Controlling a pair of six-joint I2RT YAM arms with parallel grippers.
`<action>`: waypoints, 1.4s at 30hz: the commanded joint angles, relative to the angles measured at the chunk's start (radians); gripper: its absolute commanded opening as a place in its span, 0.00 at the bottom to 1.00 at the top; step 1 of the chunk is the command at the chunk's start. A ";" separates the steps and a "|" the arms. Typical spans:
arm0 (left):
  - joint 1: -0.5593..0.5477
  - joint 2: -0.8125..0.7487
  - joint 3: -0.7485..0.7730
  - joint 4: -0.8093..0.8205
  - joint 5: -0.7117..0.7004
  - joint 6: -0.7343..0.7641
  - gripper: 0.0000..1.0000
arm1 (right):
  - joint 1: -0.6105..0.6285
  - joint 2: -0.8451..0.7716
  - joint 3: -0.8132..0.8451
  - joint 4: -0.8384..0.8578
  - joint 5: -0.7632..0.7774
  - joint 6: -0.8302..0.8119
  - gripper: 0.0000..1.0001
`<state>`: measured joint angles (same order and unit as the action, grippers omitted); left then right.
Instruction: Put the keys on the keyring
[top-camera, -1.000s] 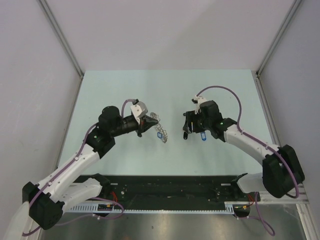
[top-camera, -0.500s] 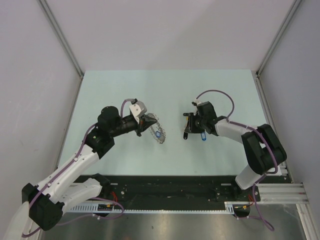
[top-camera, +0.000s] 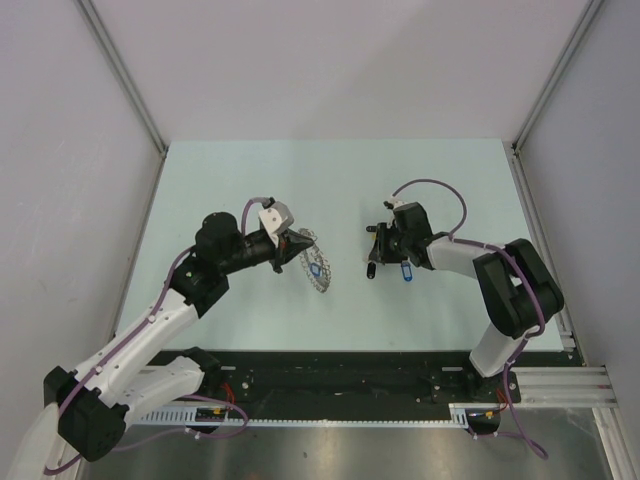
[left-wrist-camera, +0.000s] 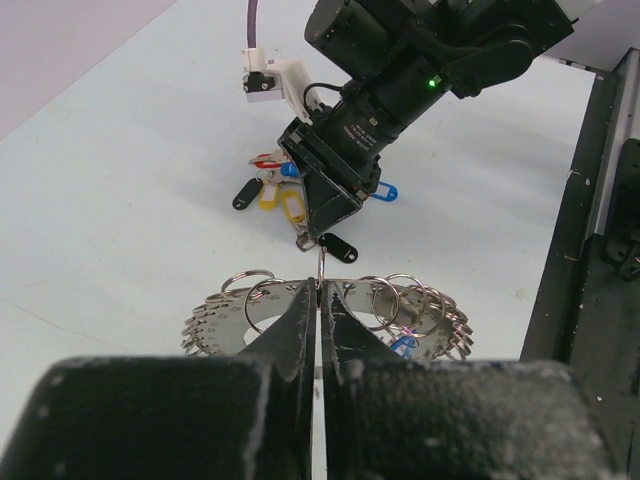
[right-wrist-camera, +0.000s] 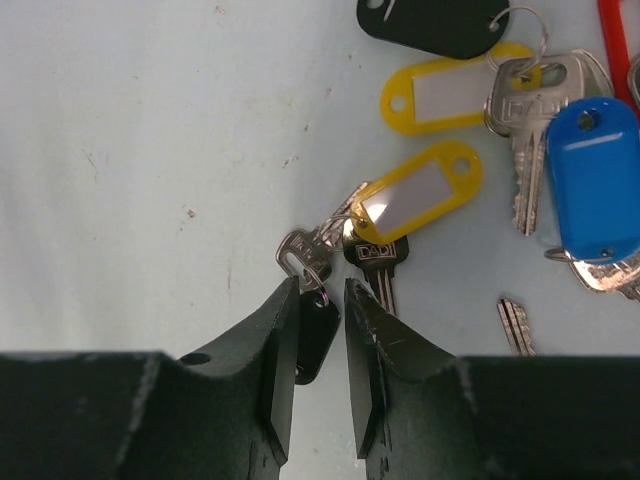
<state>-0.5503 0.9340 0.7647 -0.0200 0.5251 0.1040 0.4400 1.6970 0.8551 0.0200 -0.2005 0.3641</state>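
Note:
My left gripper (left-wrist-camera: 320, 285) is shut on the keyring (left-wrist-camera: 215, 325), a flat grey ring with a beaded edge, and holds it on edge well above the table (top-camera: 315, 265). Several small split rings and a blue tag (left-wrist-camera: 403, 345) hang on it. The keys lie in a loose heap (right-wrist-camera: 520, 110) with yellow (right-wrist-camera: 420, 195), blue (right-wrist-camera: 598, 180), black and red tags. My right gripper (right-wrist-camera: 322, 285) points down at the near edge of that heap (top-camera: 372, 262). Its jaws are closed in on a black key tag (right-wrist-camera: 318, 330) that lies between them.
A loose silver key blade (right-wrist-camera: 515, 325) lies to the right of my right fingers. The black rail (top-camera: 330, 375) with both arm bases runs along the near table edge. Grey walls stand on the left, back and right.
My right gripper's jaws have narrowed around the black tag, and the right arm's elbow has swung in towards the table. The left gripper has held the keyring almost still.

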 joint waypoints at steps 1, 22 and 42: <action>0.009 -0.006 0.018 0.035 0.004 -0.007 0.00 | -0.004 0.024 0.044 0.048 -0.037 -0.034 0.29; 0.009 -0.009 0.022 0.028 0.012 -0.006 0.00 | 0.000 -0.161 0.038 -0.069 -0.065 -0.151 0.00; 0.012 -0.020 0.022 0.028 -0.008 0.006 0.00 | 0.019 -0.457 -0.182 0.014 -0.201 -0.182 0.00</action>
<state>-0.5472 0.9356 0.7647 -0.0280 0.5251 0.1047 0.4519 1.2873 0.6800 0.0929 -0.3981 0.1970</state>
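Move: The black-tagged key lies right at my right fingertips, its small wire ring in the open gap, less than a centimetre or so below. Beyond it lie a yellow-tagged key about 4 cm straight ahead and a blue tag roughly 6 cm ahead and 5 cm right. Another blue-tagged key sits some 2 cm back and 8 cm right. From my left hand the black-tagged key is about 9 cm ahead, 16 cm right and 23 cm below. I ease my right hand barely down and left, shut its part-open fingers on the black-tagged key's wire ring, then lift straight up some 11 cm. As it rises I swing the fingertips up about 20 degrees and turn counter-clockwise, finishing with a draw back of about 4 cm and a slight dip. My left hand stays still, keeping its pinch on the keyring. ##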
